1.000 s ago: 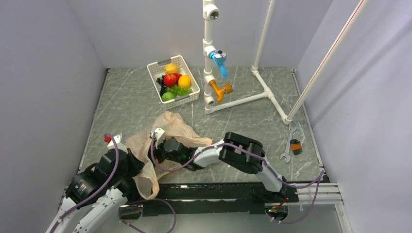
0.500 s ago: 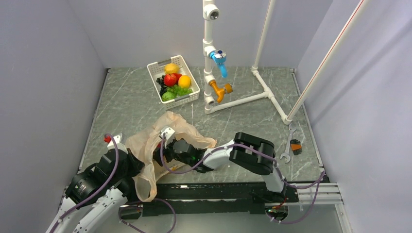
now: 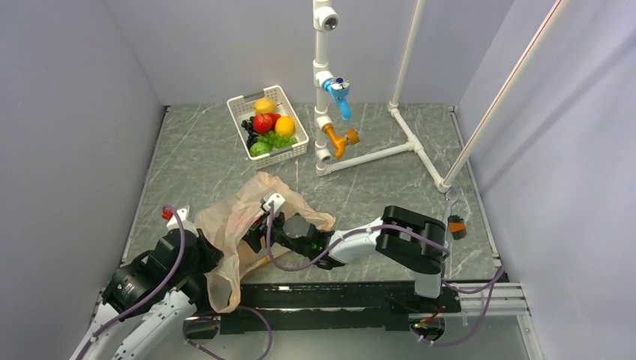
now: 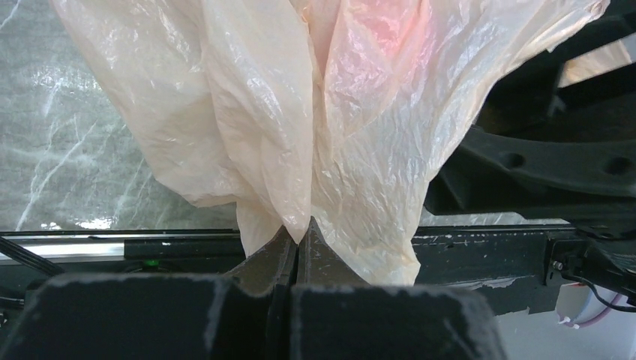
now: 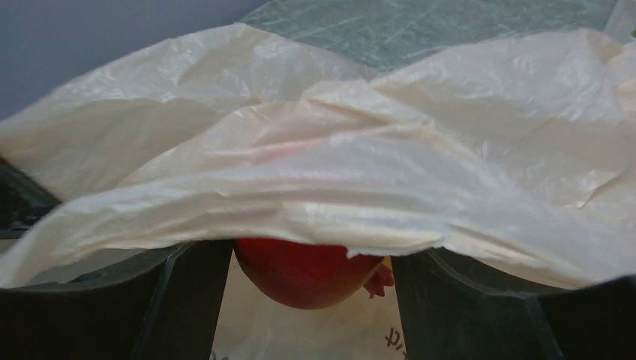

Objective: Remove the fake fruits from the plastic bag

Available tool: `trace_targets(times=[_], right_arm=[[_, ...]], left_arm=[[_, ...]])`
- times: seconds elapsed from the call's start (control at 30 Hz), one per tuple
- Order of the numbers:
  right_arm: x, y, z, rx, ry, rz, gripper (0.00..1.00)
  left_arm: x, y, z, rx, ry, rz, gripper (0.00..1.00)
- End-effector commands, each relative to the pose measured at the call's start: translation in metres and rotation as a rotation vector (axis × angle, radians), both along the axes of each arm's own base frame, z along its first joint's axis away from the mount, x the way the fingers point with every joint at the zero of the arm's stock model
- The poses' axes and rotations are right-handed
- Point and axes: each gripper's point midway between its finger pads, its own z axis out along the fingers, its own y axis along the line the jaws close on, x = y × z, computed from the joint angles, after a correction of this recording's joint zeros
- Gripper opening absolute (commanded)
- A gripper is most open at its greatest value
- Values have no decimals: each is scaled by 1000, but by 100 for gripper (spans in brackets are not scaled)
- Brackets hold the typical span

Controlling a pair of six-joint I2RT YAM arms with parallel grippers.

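The peach-orange plastic bag (image 3: pixel 229 225) lies crumpled at the near left of the table. My left gripper (image 4: pixel 298 238) is shut on a fold of the bag (image 4: pixel 300 112) near the table's front edge. My right gripper (image 5: pixel 311 300) reaches under the bag's upper sheet (image 5: pixel 337 172). A dark red fruit (image 5: pixel 307 274) fills the gap between its two fingers (image 5: pixel 187 300); the sheet covers the fruit's top. In the top view the right gripper (image 3: pixel 261 227) sits at the bag's mouth. A red apple (image 3: pixel 262 123), a green grape bunch (image 3: pixel 277 139) and a round green fruit (image 3: pixel 259 148) lie in the white basket (image 3: pixel 247 99).
The basket also holds a lemon (image 3: pixel 265 105), an orange fruit (image 3: pixel 285 125) and black grapes (image 3: pixel 248 129). A white pipe frame (image 3: pixel 322 112) with blue and orange valves stands at the back. A wrench (image 3: pixel 442 238) and a small orange-black part (image 3: pixel 456 225) lie at the right.
My right arm has drawn back to the right, and its gripper has come from deep in the bag to the mouth. The bag has lifted and shifted with it. The left gripper has held still.
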Motion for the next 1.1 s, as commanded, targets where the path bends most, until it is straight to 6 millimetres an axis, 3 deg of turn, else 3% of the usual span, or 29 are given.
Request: trace_targets(times=[0.0, 0.2, 0.33, 0.5, 0.67, 0.87, 1.07], right_arm=[[1, -8, 52, 130, -53, -19, 0], [-8, -18, 61, 95, -30, 8, 0], [-9, -41, 69, 39, -34, -18, 0], [-7, -73, 94, 21, -55, -74, 0], [-9, -85, 131, 47, -88, -84, 0], [3, -91, 173, 69, -159, -133, 0], [36, -86, 205, 86, -219, -216, 0]], left_arm=[[6, -1, 3, 10, 16, 26, 0], [7, -5, -2, 53, 64, -9, 0], [6, -9, -1, 47, 57, -42, 0], [5, -8, 9, -13, -24, -35, 0], [2, -1, 18, -72, -98, 4, 0], [0, 2, 21, -94, -126, 15, 0], [1, 0, 19, -82, -111, 6, 0]])
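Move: Out beyond the bag, the white basket the pomegranate is bound for stands some 42 cm ahead of the right hand, level with it sideways and about 7 cm lower. The bag's far rim is some 16 cm ahead and slightly lower, also straight in line. The foot of the white pipe stand lies about 29 cm ahead and 20 cm to the right. From the left hand, the basket is roughly 50 cm ahead and 10 cm right. Lifting the already gripped pomegranate out of the bag, the right hand rises about 16 cm while drawing some 9 cm to its right, then edges forward a couple of centimetres at the end. Its fingers keep their hold and swing about 10 degrees, slightly clockwise and tipping up. The left hand stays almost in place, bobbing down and up a centimetre or so, still pinching the bag's edge. ##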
